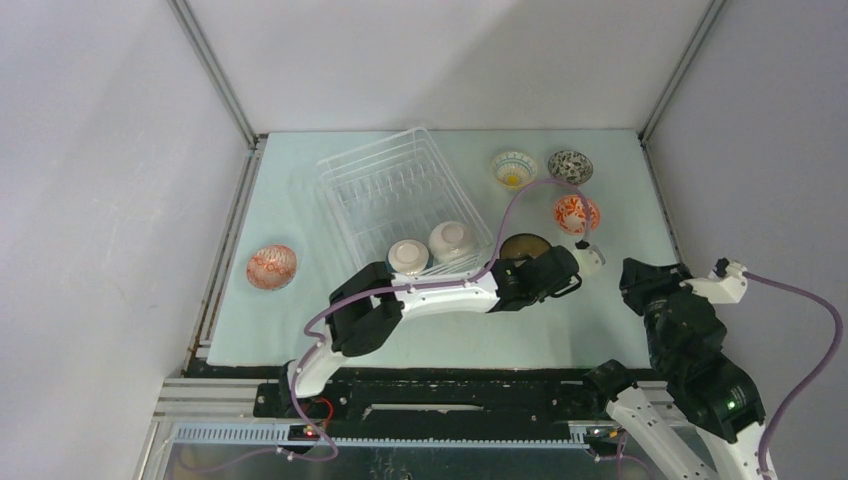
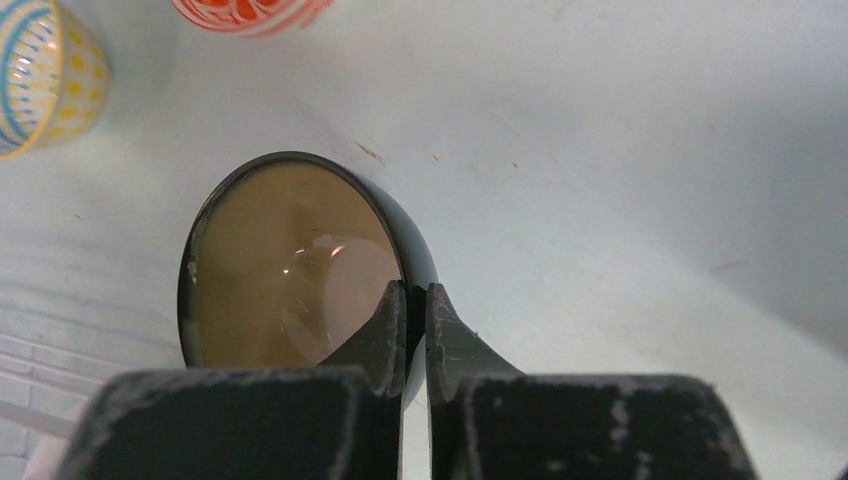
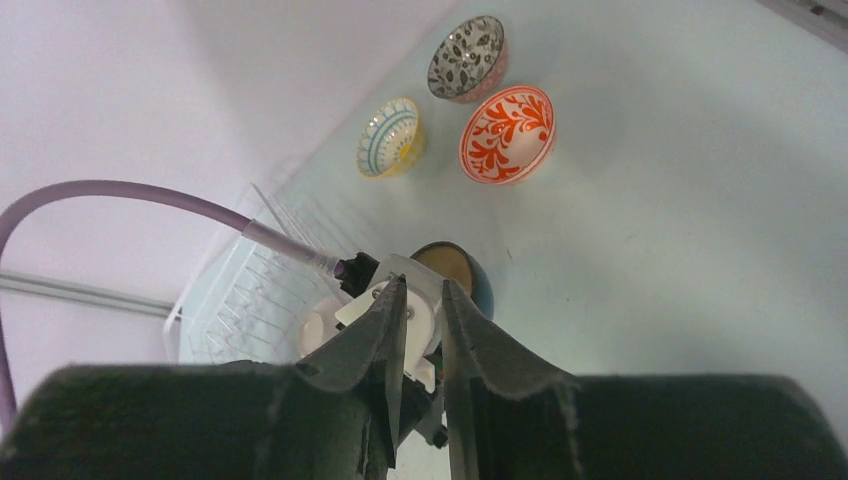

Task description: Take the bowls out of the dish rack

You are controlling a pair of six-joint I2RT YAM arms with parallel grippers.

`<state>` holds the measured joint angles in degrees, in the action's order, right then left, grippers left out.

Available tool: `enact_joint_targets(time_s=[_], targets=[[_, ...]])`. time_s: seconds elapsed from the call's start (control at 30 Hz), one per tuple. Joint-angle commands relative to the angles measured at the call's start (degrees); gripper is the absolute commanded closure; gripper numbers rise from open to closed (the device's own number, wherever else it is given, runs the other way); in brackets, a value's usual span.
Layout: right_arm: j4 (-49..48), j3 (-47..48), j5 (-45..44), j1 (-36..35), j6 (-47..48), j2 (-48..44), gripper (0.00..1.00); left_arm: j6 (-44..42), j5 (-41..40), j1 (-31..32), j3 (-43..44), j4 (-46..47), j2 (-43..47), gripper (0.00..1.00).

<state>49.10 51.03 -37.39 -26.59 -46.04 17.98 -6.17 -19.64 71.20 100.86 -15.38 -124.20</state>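
Note:
The clear plastic dish rack (image 1: 400, 190) sits at the middle of the table and holds two pale bowls (image 1: 408, 257) (image 1: 451, 240) at its near edge. My left gripper (image 2: 417, 300) is shut on the right rim of a dark teal bowl (image 2: 290, 270) with a tan inside. That bowl (image 1: 524, 246) is low over the table, just right of the rack. My right gripper (image 3: 423, 300) hangs near the table's right front, its fingers slightly apart with nothing between them, and points toward the left wrist.
A yellow bowl (image 1: 513, 168), a speckled bowl (image 1: 570, 166) and a red-patterned bowl (image 1: 576, 213) stand upright at the back right. Another red-patterned bowl (image 1: 271, 267) stands left of the rack. Walls close in the table on three sides.

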Motion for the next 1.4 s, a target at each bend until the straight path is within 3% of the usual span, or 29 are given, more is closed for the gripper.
enact_joint_targets(time_s=[0.0, 0.23, 1.0, 1.17, 1.37], targets=[[1.07, 1.8, -3.81, 0.39, -2.49, -1.81, 0.73, -6.75, -5.44, -0.36, 0.87, 12.72, 1.52, 1.0], [2.26, 1.79, -3.78, 0.39, -3.56, -2.68, 0.73, -11.5, 0.2, -0.7, -1.28, 14.8, -0.04, 1.0], [4.62, 1.8, -5.69, 0.31, -5.45, -1.63, 0.73, -18.9, 2.51, -7.63, 3.45, 14.79, -6.78, 1.0], [4.47, 1.8, -5.76, 0.31, -4.74, -1.74, 0.73, -14.57, 7.72, -10.2, 12.07, 6.67, -9.64, 1.0], [4.7, 1.8, -6.02, 0.23, -4.5, -1.81, 0.73, -10.83, 10.24, -12.28, 13.84, 5.79, -9.69, 1.0]])
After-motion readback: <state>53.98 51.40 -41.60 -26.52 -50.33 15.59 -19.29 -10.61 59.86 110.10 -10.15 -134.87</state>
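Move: The left gripper already holds the dark blue bowl by its rim; the open table spot for it lies about 16 cm ahead, 5 cm left and 10 cm below. The orange bowl is some 17 cm ahead and 11 cm right, the yellow bowl about 27 cm ahead and 3 cm left, both roughly 8 cm down; the white bowl in the rack is 9 cm ahead, 19 cm left. From the idle right hand, the spot is around 22 cm ahead, 18 cm left, 27 cm below. Bring the left gripper forward about 11 cm, carrying the dark blue bowl towards the gap beside the orange bowl and short of the yellow one. Rise slightly and ease right at first, then dip some 4 cm and run on forward almost level, quickening. Keep the rim pinched and let the fingers tip up a little, under 10 degrees, before easing partly back. ##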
